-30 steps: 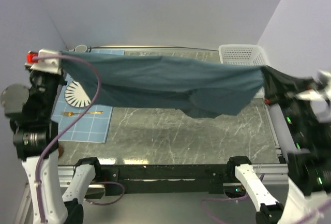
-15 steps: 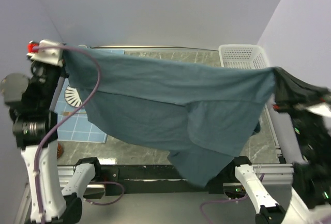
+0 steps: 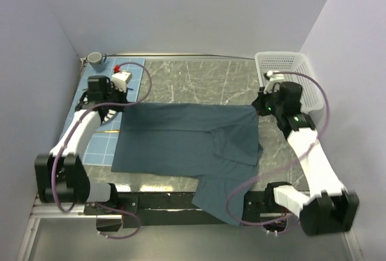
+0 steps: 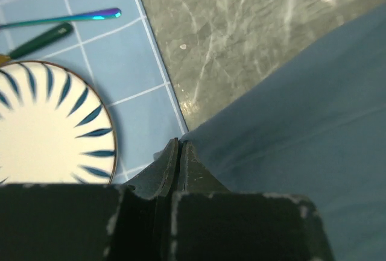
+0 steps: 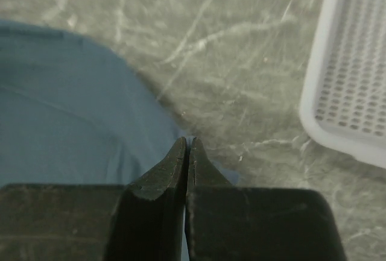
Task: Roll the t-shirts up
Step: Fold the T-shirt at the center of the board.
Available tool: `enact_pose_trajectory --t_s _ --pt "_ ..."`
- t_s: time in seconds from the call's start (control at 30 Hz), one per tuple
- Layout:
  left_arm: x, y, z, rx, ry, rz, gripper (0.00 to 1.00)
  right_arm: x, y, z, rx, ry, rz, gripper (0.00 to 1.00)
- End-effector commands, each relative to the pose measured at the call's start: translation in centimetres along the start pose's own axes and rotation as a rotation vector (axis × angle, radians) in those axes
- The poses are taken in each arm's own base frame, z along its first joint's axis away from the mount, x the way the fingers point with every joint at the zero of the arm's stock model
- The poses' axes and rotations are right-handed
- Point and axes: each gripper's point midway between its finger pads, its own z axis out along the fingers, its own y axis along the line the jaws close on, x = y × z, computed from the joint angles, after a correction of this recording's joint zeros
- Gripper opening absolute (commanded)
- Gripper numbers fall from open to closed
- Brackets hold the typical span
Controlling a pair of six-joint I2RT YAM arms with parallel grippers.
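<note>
The dark slate-blue t-shirt (image 3: 181, 137) is held spread out above the marble table, its lower part hanging over the near edge. My left gripper (image 3: 120, 109) is shut on the shirt's far left corner, and in the left wrist view (image 4: 180, 143) the cloth (image 4: 301, 128) runs out from between the closed jaws. My right gripper (image 3: 258, 108) is shut on the far right corner. In the right wrist view (image 5: 187, 141) the jaws are pressed together with the shirt edge (image 5: 60, 104) pinched in them.
A light blue checked placemat (image 3: 96, 146) at the left holds a striped plate (image 4: 48, 128) and cutlery (image 4: 60, 18). A grey mug (image 3: 96, 61) stands at the far left corner. A white perforated basket (image 3: 283, 65) sits at the far right.
Both arms have come down from high up and are still lowering the hanging shirt toward the table. Both grippers still hold its far corners.
</note>
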Motion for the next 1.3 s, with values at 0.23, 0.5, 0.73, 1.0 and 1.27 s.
enact_pose_trajectory --t_s 0.23,0.5,0.73,1.0,1.27 --pt "-2.6 6.3 10.4 -0.124 0.065 -0.001 0.01 -2.9 -5.3 13.6 0.078 0.08 -0.061 0.0" --pt "-2.9 7.2 15.8 -0.129 0.097 0.01 0.01 -2.8 -9.5 20.5 0.186 0.196 -0.096 0.0" --pt "-4.8 8.2 18.7 -0.177 0.068 0.013 0.01 -3.3 -12.6 23.2 0.297 0.228 -0.148 0.0" --pt "-5.2 9.1 21.3 -0.23 0.057 0.02 0.01 -4.4 -15.3 25.9 0.413 0.231 -0.162 0.0" --pt "-5.8 10.6 23.6 -0.298 0.038 0.031 0.01 -3.8 -16.7 27.6 0.452 0.237 -0.212 0.0"
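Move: Both hands already grip the T-shirt's far corners. The left corner's laying spot at the mat's inner edge is some 22 cm ahead of the left hand and 15 cm lower; the plate lies about 9 cm ahead and 14 cm left, the mug 34 cm ahead and 17 cm left. For the right hand, the spot left of the white basket is about 27 cm ahead, 6 cm right and 20 cm down; the basket's middle is 26 cm ahead, 22 cm right. Forward and down together, quickly at first and then easing off, both arms carry the shirt's shut-gripped far edge out over the board: the left about 22 cm, the right about 27 cm and a little rightward to the basket's near-left side. Most of the sinking comes early, then it flattens into a low forward pull; the right hand rolls its left side down some 20 degrees. ##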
